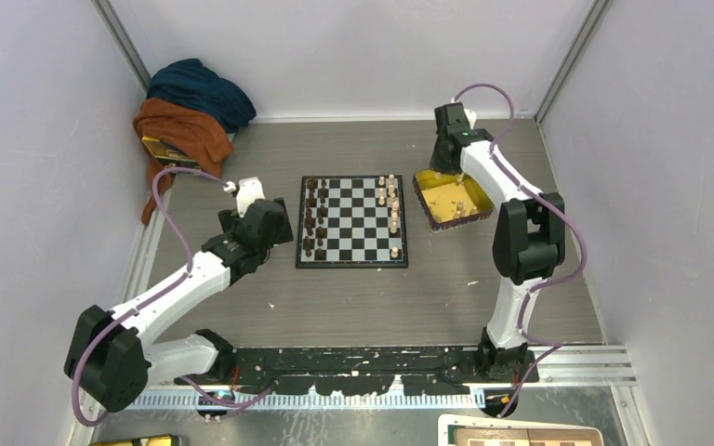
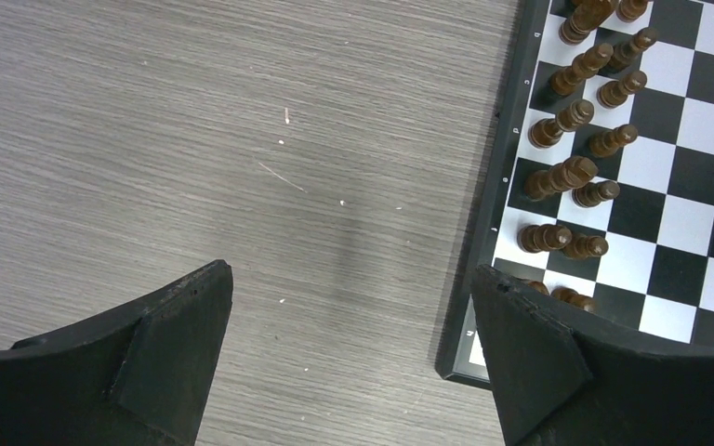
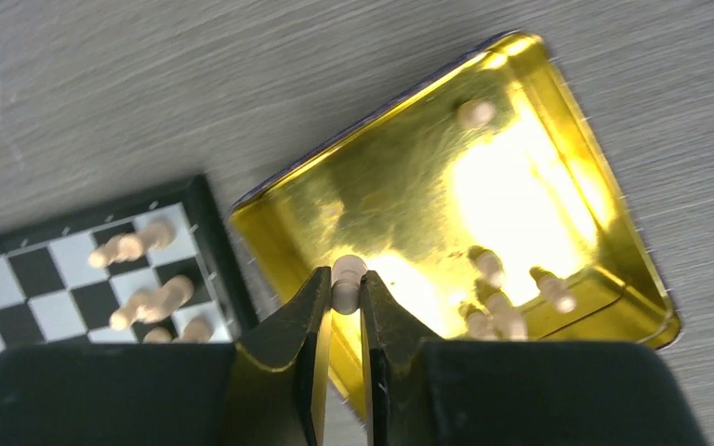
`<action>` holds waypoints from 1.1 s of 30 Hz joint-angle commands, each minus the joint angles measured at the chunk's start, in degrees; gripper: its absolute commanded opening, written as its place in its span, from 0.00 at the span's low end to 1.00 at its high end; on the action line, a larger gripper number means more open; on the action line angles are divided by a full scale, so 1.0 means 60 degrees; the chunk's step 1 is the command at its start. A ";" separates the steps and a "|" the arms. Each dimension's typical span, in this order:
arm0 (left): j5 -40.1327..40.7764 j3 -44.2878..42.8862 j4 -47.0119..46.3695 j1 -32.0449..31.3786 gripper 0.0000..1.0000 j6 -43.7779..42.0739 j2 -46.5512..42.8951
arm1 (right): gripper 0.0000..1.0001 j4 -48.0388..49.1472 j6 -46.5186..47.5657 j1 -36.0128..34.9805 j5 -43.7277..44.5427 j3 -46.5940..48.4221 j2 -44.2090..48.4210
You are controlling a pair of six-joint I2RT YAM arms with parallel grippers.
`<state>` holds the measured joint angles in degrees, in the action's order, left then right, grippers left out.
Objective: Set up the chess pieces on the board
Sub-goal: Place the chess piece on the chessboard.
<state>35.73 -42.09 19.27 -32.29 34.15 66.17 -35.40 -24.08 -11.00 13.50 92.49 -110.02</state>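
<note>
The board (image 1: 352, 222) lies mid-table, dark brown pieces (image 1: 314, 216) along its left side and several light-tan chess pieces (image 1: 391, 206) along its right. My right gripper (image 3: 345, 282) hangs over the yellow tray's (image 1: 433, 206) left part and is shut on one light-tan chess piece (image 3: 346, 279), pinched between the fingertips. More tan chess pieces (image 3: 495, 295) lie in the tray (image 3: 400, 167). My left gripper (image 2: 351, 311) stands wide open over bare table just left of the board (image 2: 493, 200), holding nothing; in the top view it (image 1: 262, 221) sits beside the board's left edge.
A heap of blue and orange cloth (image 1: 189, 111) fills the back left corner. Pale walls close in the table on three sides. Another board (image 1: 521, 432) peeks in at the bottom edge, in front of the arm bases.
</note>
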 commanded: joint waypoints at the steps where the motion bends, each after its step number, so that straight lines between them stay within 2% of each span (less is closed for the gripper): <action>1: 0.0213 -0.0261 0.0309 -0.0109 1.00 0.0279 -0.0452 | 0.01 -0.0203 0.0254 -0.0956 0.0184 0.0361 0.0831; 17: 0.0198 0.0126 0.0722 -0.0228 1.00 0.0406 -0.1347 | 0.01 -0.0734 0.0223 -0.3512 0.0942 0.0424 0.1109; 24: 0.0198 0.0249 0.0781 -0.0236 1.00 0.0358 -0.1568 | 0.01 -0.0690 0.0066 -0.3992 0.0988 0.0312 0.0817; 33: 0.0183 0.0333 0.0781 -0.0238 1.00 0.0369 -0.1539 | 0.01 -0.0317 0.0001 -0.4064 0.0909 0.0039 0.0385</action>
<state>35.75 -40.01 24.58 -33.43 35.83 57.74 -39.88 -23.29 -35.46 17.93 92.47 -106.78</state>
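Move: The right hand, already holding a pale pawn above the tray's left part, is taking it to the next free pawn square, about 15 cm left, 9 cm back and 10 cm below. The last pawn set stands some 15 cm left and 6 cm back, a back-row piece 12 cm left and 9 cm back. The tray's middle is 5 cm right and 4 cm back. From the left hand, that square lies roughly 33 cm right and 8 cm ahead. The right hand carries the pinched pawn about 17 cm left and 8 back over the board, turning counter-clockwise. ##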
